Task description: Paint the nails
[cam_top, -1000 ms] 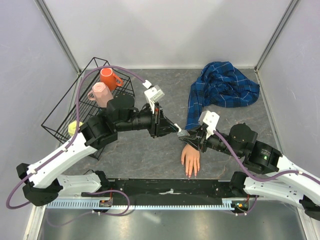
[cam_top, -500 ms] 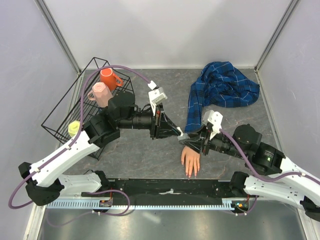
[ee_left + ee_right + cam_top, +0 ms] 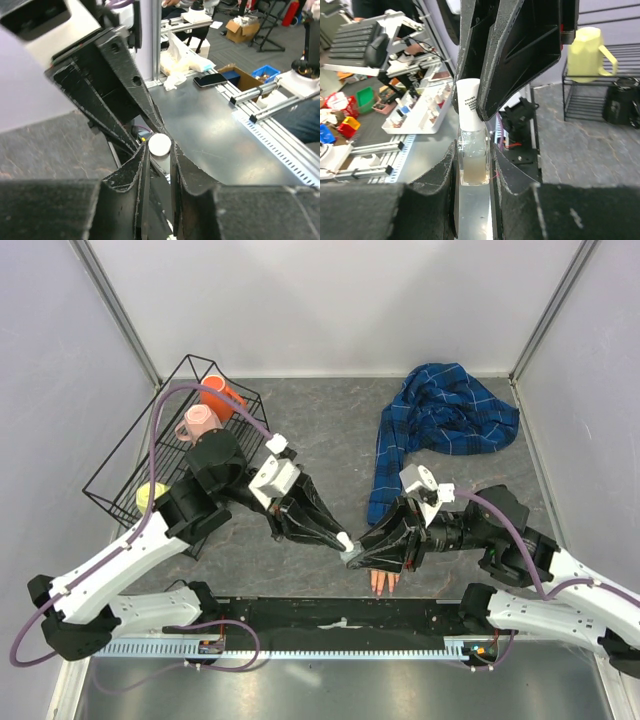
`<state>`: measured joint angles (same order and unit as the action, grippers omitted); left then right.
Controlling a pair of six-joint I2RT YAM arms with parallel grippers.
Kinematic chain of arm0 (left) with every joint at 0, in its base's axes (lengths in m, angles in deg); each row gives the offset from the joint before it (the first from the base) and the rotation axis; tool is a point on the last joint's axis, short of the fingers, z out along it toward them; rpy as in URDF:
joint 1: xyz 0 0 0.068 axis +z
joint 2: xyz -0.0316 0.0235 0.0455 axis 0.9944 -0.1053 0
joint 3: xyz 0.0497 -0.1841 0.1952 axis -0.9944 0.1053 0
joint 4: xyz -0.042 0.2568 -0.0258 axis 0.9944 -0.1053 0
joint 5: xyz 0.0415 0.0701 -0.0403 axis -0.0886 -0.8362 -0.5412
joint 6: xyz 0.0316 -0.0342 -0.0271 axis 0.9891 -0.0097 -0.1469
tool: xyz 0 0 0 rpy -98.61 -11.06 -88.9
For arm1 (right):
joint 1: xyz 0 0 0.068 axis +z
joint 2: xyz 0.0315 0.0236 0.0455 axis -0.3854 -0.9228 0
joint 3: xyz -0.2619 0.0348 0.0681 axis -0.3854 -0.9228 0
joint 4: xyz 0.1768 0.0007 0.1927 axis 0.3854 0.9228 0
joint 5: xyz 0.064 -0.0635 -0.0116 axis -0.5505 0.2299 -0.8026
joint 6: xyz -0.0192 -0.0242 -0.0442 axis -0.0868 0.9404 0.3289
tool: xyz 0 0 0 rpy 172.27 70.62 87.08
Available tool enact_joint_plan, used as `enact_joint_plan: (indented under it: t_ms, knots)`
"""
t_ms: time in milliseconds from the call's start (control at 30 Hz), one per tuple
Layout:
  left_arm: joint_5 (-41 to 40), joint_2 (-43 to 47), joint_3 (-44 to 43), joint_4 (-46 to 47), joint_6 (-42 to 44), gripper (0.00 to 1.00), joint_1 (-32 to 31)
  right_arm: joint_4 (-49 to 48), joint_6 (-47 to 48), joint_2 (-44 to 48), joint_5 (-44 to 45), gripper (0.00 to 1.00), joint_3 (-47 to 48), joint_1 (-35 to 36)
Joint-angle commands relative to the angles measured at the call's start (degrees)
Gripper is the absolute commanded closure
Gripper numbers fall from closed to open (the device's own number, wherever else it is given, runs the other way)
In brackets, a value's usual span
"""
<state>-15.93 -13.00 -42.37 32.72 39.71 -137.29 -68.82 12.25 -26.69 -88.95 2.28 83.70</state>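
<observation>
A small clear bottle (image 3: pixel 473 164) of pale liquid is clamped upright in my right gripper (image 3: pixel 472 155), which is shut on its glass body. Its white cap (image 3: pixel 468 105) is pinched by my left gripper (image 3: pixel 160 150), seen end-on as a white disc (image 3: pixel 160 144). In the top view the two grippers meet tip to tip, left (image 3: pixel 345 541) and right (image 3: pixel 358 557), just above the mannequin hand (image 3: pixel 385 582). Only its peach fingertips show below the right gripper; the nails are too small to make out. The blue plaid sleeve (image 3: pixel 440 420) runs back to the right.
A black wire rack (image 3: pixel 120 465) at the left holds an orange mug (image 3: pixel 215 395), a pink mug (image 3: pixel 200 423) and a yellow mug (image 3: pixel 150 496). A black rail (image 3: pixel 330 615) runs along the near table edge. Grey walls close in the sides and back.
Both grippers have come nearer and higher, still joined at the bottle, and now hang over the mannequin hand, hiding most of it. The left arm swung up and toward the near table edge.
</observation>
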Motion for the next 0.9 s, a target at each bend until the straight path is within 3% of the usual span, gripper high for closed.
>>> enact_joint_plan:
  t_ms: [0, 33, 133, 300, 333, 367, 500, 567, 600, 633, 700, 733, 767, 867]
  knots:
    - [-1.32, -1.04, 2.12, -4.17, 5.61, 0.92, -1.68, -17.82, -4.11, 0.16, 2.08, 1.0, 3.15, -0.39]
    - [-3.34, -0.34, 2.12, -4.34, 5.18, 0.79, -1.59, -17.03, -3.5, 0.34, 3.39, 1.0, 3.15, -0.39]
    - [-16.51, 0.98, 1.86, -6.01, 0.36, 0.56, -1.33, -12.99, -1.04, 0.69, 6.29, 1.0, 3.41, -0.39]
    - [-32.16, 6.34, 1.86, -7.5, -5.53, 0.37, -1.06, -4.99, 4.93, -0.89, 10.16, 1.0, 5.6, -0.39]
    - [-33.58, 7.13, 1.51, -8.99, -6.07, 0.17, -1.06, -4.11, 5.82, -1.76, 10.6, 1.0, 6.57, -0.39]
    - [-35.42, 8.97, 0.9, -9.61, -6.77, 0.08, -1.06, -2.01, 6.61, -2.12, 12.17, 1.0, 6.93, -0.3]
    - [-37.64, 13.01, 0.54, -11.64, -10.37, 0.06, -1.06, 0.47, 10.12, -3.44, 15.87, 1.0, 8.33, -0.39]
    - [-43.51, 13.73, -0.16, -14.26, -12.13, 0.05, -1.15, 1.96, 11.88, -4.84, 17.02, 1.0, 9.39, -0.39]
    - [-46.31, 13.47, -0.86, -15.93, -14.84, 0.07, -1.15, 2.4, 12.5, -5.28, 18.07, 1.0, 9.65, -0.39]
    - [-52.08, 12.94, -1.91, -17.34, -16.69, 0.14, -1.06, 2.75, 13.46, -6.07, 18.77, 1.0, 10.26, -0.3]
    - [-56.26, 11.11, -4.73, -20.07, -23.44, 0.25, -1.15, 3.98, 14.26, -7.3, 22.79, 1.0, 10.88, -0.39]
    - [-58.01, 10.14, -5.43, -20.34, -25.39, 0.26, -1.15, 4.6, 14.7, -7.65, 24.3, 1.0, 11.58, -0.3]
    - [-58.73, 9.43, -6.74, -20.69, -27.15, 0.23, -1.15, 5.38, 15.4, -8.01, 26.41, 1.0, 12.02, -0.39]
    - [-59.43, 5.92, -9.56, -20.95, -29.28, 0.01, -1.15, 7.24, 16.63, -9.85, 32.14, 1.0, 13.96, -0.39]
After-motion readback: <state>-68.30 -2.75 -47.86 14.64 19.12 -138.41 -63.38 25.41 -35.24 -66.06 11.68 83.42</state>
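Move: The left fingers are already shut on the white cap. The bottle, held in the right fingers, has its middle about 2 cm back, 2 cm to the right and 2 cm below the left hand point. The mannequin hand lies some 6 cm ahead, 10 cm to the right and 35 cm below; the plaid cuff is about 18 cm ahead, 11 cm right, also down on the table. From the right hand, the cap is about 2 cm ahead, 2 cm left and 2 cm above. Open the left gripper nearly fully to let go of the white cap, and carry it forward about 9 cm, then also left and slightly up, clear of the cap, swinging its fingers some 50 degrees counter-clockwise and tilting the wrist. Keep the bottle pinched in the right gripper and take it forward about 9 cm as well, turning some 25 degrees clockwise. ##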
